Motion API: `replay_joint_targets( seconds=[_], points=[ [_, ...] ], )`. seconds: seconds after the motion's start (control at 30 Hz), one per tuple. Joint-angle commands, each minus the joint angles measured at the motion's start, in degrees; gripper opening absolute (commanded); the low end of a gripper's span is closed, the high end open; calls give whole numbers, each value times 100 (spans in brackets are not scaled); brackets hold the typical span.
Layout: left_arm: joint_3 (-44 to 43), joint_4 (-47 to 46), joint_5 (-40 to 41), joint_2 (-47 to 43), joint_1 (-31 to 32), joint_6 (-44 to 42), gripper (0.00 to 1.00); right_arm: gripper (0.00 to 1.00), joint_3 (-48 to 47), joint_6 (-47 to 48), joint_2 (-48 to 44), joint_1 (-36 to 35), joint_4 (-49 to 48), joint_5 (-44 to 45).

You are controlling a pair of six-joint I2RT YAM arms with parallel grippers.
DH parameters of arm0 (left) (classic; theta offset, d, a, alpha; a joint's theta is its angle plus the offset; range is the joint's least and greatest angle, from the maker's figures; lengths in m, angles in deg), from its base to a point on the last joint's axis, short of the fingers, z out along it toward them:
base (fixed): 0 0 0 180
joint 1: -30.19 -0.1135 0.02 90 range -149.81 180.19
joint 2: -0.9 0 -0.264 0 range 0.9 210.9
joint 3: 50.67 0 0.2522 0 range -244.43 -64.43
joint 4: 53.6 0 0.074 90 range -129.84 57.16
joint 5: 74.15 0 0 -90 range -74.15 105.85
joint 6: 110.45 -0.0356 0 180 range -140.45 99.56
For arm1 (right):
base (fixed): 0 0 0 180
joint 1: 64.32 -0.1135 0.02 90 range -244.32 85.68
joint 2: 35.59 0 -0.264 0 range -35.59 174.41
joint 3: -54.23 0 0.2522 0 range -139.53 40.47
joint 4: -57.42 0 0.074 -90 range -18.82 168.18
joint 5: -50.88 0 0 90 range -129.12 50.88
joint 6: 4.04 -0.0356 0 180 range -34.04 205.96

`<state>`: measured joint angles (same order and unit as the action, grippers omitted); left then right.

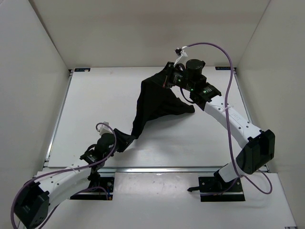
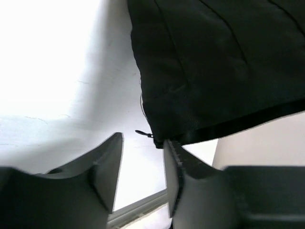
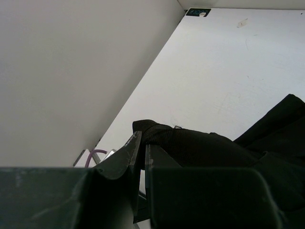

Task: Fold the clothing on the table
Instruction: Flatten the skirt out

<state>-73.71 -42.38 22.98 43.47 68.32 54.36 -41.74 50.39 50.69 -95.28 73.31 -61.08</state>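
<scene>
The black clothing is stretched in a slant across the white table, from back right to front left. My right gripper holds its far end raised; in the right wrist view the gripper is shut on a ribbed fold of the clothing. My left gripper sits at the garment's near corner. In the left wrist view the gripper is open with bare table showing between the fingers. The clothing's hem corner and a small zipper pull lie just past the fingertips, touching the right one.
White walls enclose the table on the left, back and right. A metal rail runs along the near edge, with both arm bases on its near side. A purple cable loops above the right arm.
</scene>
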Motion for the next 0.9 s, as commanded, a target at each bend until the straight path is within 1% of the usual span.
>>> replay_joint_targets(
  seconds=[0.0, 0.13, 0.2, 0.23, 0.27, 0.3, 0.4, 0.47, 0.57, 0.63, 0.73, 0.77, 0.8, 0.83, 0.87],
  points=[
    [-3, -254, 252, 163, 10, -36, 48, 0, -181, 76, -76, 29, -503, -46],
    [-83, -518, 227, 410, -121, -124, 43, 0, -93, 85, -120, 20, -494, -72],
    [-179, -580, 244, 559, -148, -212, 22, 0, -41, 103, -103, 55, -450, -63],
    [-258, -580, 253, 603, -174, -290, 16, 0, -58, 94, -172, 72, -416, -115],
    [-285, -580, 244, 682, -174, -335, 2, 0, 12, 103, -190, 64, -389, -159],
    [-355, -563, 227, 744, -244, -431, 0, 0, 21, 86, -243, 107, -337, -221],
    [-504, -397, 227, 753, -419, -607, 0, 0, 275, 112, -505, 187, -222, -467],
    [-601, -90, 323, 535, -543, -765, 0, 0, 512, 269, -690, 370, 137, -546],
    [-768, 254, 411, 96, -929, -1116, 0, 0, 785, 480, -1077, 616, 638, -783],
    [-996, 709, 350, -134, -1245, -1414, 0, 0, 847, 551, -1402, 775, 823, -950],
    [-1734, 1221, 306, -240, -1501, -2065, 0, 0, 988, 639, -1841, 1065, 920, -1144],
    [-2144, 1482, 323, -205, -1501, -2371, 0, 0, 979, 622, -1904, 1222, 947, -1188],
    [-2583, 1616, 410, -153, -1510, -2496, 0, 0, 962, 613, -2035, 1346, 991, -1345],
    [-2823, 1834, 437, -117, -1475, -2758, 0, 0, 910, 587, -2202, 1399, 1017, -1547],
    [-3269, 2054, 455, -82, -1475, -3004, 0, 0, 805, 595, -2255, 1626, 1122, -1636]
  ],
)
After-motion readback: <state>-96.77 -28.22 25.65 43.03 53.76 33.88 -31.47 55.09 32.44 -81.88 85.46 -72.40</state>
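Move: The skirt's loose near-left corner hangs almost between the left hand's open fingers, about 1 cm ahead and 1 cm right. From that hand, the edge held in the right hand is some 16 cm ahead, 12 cm right and 29 cm higher; the skirt's right corner is 13 cm ahead and 24 cm right. From the right hand the loose corner lies about 15 cm back, 11 cm left and 30 cm below. Left pinches the loose corner, carries it 10 cm up and forward-left; right draws its edge 10 cm right-and-back. ##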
